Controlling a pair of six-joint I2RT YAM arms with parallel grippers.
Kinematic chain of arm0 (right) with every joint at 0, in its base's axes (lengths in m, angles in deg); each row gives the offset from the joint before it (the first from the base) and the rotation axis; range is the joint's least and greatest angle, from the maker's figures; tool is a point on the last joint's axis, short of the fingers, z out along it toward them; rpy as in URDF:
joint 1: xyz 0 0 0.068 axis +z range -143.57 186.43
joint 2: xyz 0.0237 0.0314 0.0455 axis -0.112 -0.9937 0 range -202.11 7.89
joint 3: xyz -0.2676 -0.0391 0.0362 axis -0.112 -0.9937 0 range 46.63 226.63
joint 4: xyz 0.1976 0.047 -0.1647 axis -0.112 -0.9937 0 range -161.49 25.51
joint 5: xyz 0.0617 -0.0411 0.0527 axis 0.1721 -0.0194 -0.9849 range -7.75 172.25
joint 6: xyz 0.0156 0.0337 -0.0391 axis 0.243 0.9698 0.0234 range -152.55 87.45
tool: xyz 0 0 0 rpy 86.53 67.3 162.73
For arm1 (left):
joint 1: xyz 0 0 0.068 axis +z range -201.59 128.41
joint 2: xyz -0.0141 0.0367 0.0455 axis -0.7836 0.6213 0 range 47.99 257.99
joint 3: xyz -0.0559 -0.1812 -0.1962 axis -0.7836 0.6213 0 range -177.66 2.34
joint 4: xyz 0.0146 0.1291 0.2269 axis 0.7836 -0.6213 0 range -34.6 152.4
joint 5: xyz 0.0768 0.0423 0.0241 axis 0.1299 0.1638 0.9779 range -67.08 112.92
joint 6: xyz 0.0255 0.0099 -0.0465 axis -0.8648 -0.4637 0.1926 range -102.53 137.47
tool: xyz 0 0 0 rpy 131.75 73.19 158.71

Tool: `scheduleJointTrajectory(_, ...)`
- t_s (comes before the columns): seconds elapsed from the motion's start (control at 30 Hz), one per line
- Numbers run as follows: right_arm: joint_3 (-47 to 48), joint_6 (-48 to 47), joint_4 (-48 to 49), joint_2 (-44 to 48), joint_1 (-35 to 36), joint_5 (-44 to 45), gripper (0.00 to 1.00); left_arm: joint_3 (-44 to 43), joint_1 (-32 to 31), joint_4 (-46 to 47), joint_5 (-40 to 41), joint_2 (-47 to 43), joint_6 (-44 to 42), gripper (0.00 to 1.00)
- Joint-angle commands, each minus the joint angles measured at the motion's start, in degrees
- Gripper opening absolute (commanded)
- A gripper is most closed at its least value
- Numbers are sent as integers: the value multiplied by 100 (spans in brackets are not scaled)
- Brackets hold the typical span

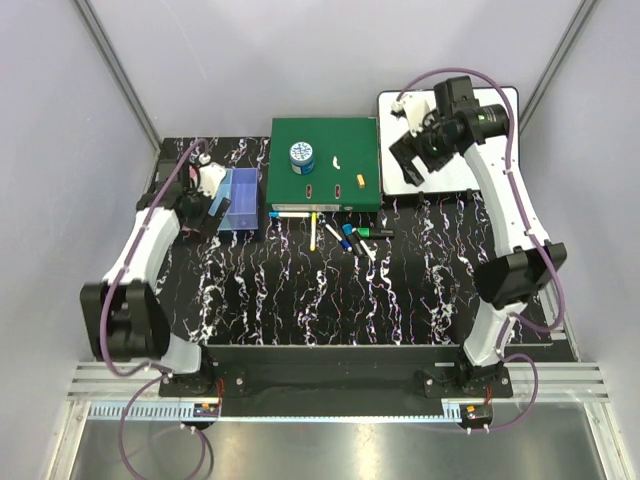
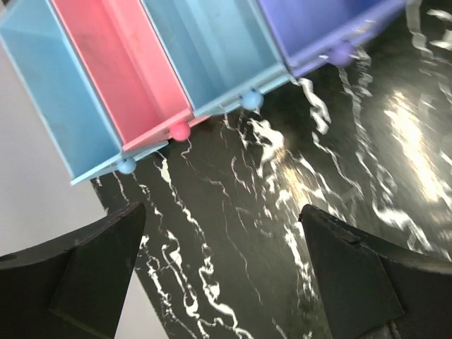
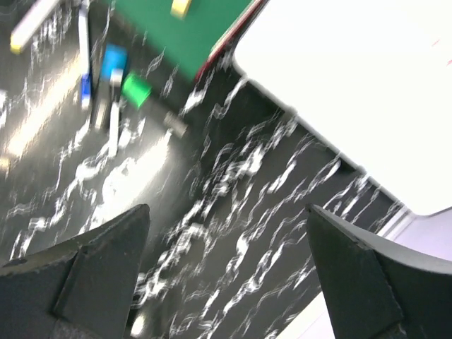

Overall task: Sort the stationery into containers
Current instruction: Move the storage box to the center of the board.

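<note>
The containers (image 1: 243, 198) are a joined row of bins at the mat's left. In the left wrist view they show as light blue (image 2: 49, 92), pink (image 2: 113, 63), light blue (image 2: 201, 49) and purple-blue (image 2: 318, 21), with nothing visible inside. My left gripper (image 2: 222, 210) hangs open over bare mat just in front of them. Several pens and markers (image 1: 340, 234) lie in a loose cluster below the green binder (image 1: 325, 125). A blue-and-white roll (image 1: 302, 157) stands on the binder. My right gripper (image 3: 227, 210) is open and empty, high at the back right (image 1: 410, 160). It sees the markers (image 3: 113, 70) blurred.
A whiteboard (image 1: 445, 182) lies at the back right under the right arm, also seen in the right wrist view (image 3: 353, 85). Small white (image 1: 337, 161) and orange (image 1: 361, 180) bits rest on the binder. Black marbled mat (image 1: 330, 300) covers the table; grey walls enclose it.
</note>
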Motion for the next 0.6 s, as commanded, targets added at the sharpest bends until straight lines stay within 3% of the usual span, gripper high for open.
scheduleJointTrajectory(0.0, 1518, 83, -39, -611, 131, 166, 100, -949, -37, 584, 897, 1041, 809, 99)
scheduleJointTrajectory(0.07, 1904, 170, -196, -848, 157, 60, 100, -1380, -37, 593, 1100, 1515, 1196, 97)
scheduleJointTrajectory(0.3, 1810, 197, -144, -806, 184, -2, 100, -2463, -19, 391, 934, 2439, 1803, 91)
scheduleJointTrajectory(0.43, 1915, 197, -92, -744, 184, 7, 100, -2876, -19, 277, 907, 2993, 1979, 76)
scheduleJointTrajectory(0.5, 1977, 197, -83, -726, 184, -2, 100, -2938, -28, 285, 898, 3143, 2040, 60)
scheduleJointTrajectory(0.57, 2047, 215, -66, -700, 193, -11, 100, -3008, -28, 268, 907, 3328, 2058, 59)
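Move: From the left hand the storage box's middle lies about 16 cm ahead, 2 cm to its left and some 12 cm below. The blue-capped marker is roughly 13 cm ahead and 26 cm right, and the green case about 25 cm ahead and 36 cm right, both also below. From the right hand the storage box is roughly 67 cm to the left and 11 cm ahead, some 24 cm lower. Bring the left gripper about 13 cm forward in over the storage box, to above the wall between its pink and middle blue compartments, dipping about 3 cm, lifting a little and sinking again late. Turn the wrist some 20 degrees counter-clockwise, and start closing the fingers, to a bit over half open, without gripping yet. Ease the right hand a few centimetres forward and up early, then hold it there, fingers wide open. ##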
